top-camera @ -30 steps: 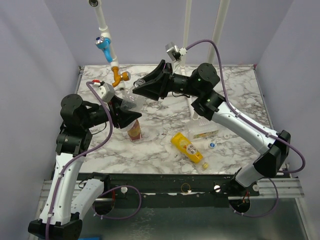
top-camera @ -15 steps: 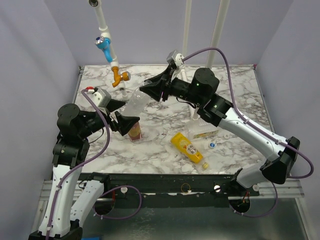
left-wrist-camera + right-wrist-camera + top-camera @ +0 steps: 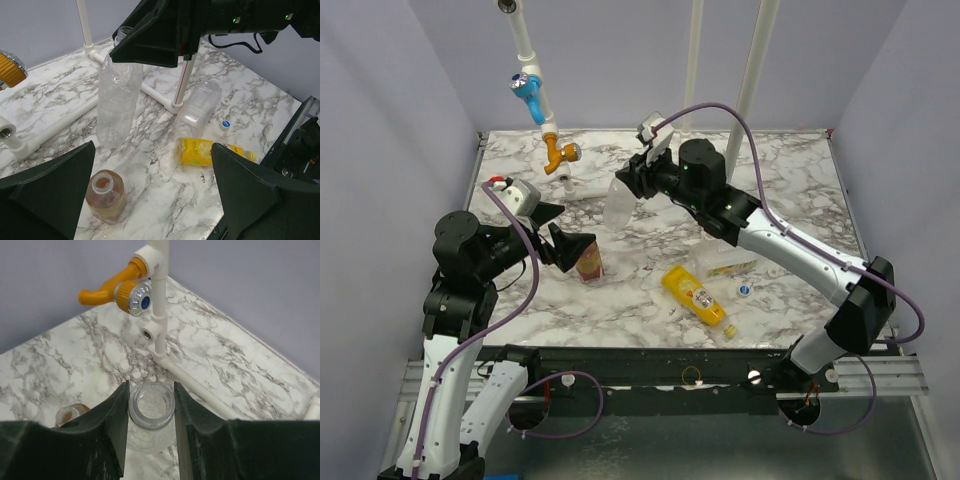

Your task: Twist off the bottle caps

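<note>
My right gripper (image 3: 151, 407) is shut on the open neck of the slim clear bottle (image 3: 151, 412), which hangs above the table (image 3: 618, 207) with no cap on it. To its left, my left gripper (image 3: 560, 242) stands open and holds nothing. Between the left fingers I see the brown bottle (image 3: 105, 195), upright and uncapped. The yellow bottle (image 3: 210, 151) lies on its side with a yellow cap (image 3: 251, 156) on it. Beside it lies the wider clear bottle (image 3: 200, 105). A blue-and-white cap (image 3: 225, 123) and a white cap (image 3: 226, 100) lie loose on the marble.
White pipes (image 3: 165, 97) run across the marble table (image 3: 800, 190). An orange tap (image 3: 115, 285) and a blue tap handle (image 3: 525, 85) stand at the back left. Grey walls close in the sides.
My left gripper has opened and drawn back left from the slim clear bottle. The right arm has swung the bottle right and more upright.
</note>
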Tool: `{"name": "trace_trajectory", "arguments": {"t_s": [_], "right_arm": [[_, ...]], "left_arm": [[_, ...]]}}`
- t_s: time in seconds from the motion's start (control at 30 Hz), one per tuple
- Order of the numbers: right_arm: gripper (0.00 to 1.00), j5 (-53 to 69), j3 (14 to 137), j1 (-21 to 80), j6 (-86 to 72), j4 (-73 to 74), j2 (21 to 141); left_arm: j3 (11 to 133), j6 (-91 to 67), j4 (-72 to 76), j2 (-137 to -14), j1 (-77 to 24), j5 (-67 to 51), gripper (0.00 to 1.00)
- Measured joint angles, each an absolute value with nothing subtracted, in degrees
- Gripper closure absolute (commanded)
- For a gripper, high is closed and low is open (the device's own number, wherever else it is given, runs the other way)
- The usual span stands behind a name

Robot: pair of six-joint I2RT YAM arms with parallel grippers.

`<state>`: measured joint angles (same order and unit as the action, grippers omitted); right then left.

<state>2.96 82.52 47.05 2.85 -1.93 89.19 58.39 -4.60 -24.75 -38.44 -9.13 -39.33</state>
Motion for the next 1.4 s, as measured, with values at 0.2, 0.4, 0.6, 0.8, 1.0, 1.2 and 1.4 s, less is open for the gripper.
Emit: {"name": "trace_trajectory", "arguments": {"t_s": [0.2, 0.4, 0.6, 0.8, 1.0, 1.2, 1.4], "right_arm": [[0.8, -2.5, 84.3, 47.1, 5.3, 1.7, 95.1], [0.79, -6.0, 79.4, 47.1, 5.6, 1.2, 97.0], [0.74, -7.1, 76.1, 47.1, 5.4, -2.3, 97.3], [0.68, -7.6, 72.7, 47.1, 5.4, -7.3, 97.7], [0.45, -7.6, 70.5, 47.1, 4.6, -10.7, 97.7], [0.29, -7.6, 70.5, 47.1, 4.1, -10.7, 97.7], [0.22, -7.2, 70.5, 47.1, 3.9, -10.4, 97.6]], "left_arm": [[58.5, -4.6, -25.1, -38.4, -9.1, -39.4, 0.01], [58.8, -4.6, -25.2, -38.5, -9.1, -39.6, 0.01], [59.2, -4.4, -25.5, -38.6, -9.1, -40.3, 0.01], [59.4, -4.4, -25.5, -38.6, -9.1, -40.7, 0.01], [59.4, -4.4, -25.5, -38.6, -9.1, -40.8, 0.01], [59.4, -4.4, -25.5, -38.6, -9.1, -41.1, 0.01], [59.4, -4.4, -25.5, -38.7, -9.1, -41.2, 0.01]]}}
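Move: The right hand still holds the uncapped clear bottle by its neck; the bare table spot for its base is about 3 cm ahead, 1 cm to the right and some 34 cm below. From that hand, the open amber bottle stands roughly 5 cm back and 9 cm left, the yellow bottle lies 10 cm back and 13 cm right, and the lying clear bottle 1 cm back and 19 cm right. From the empty left hand, the spot is about 17 cm ahead and 10 cm right. Keeping its grip on the clear bottle's neck, the right hand lowers it about 14 cm to the marble beside the amber bottle, quickly at first and then easing down, with a slight forward shift early on. The fingers tip down some 15 degrees and swing about 10 clockwise; then, with the hand still, they open wide and let go of the neck. ##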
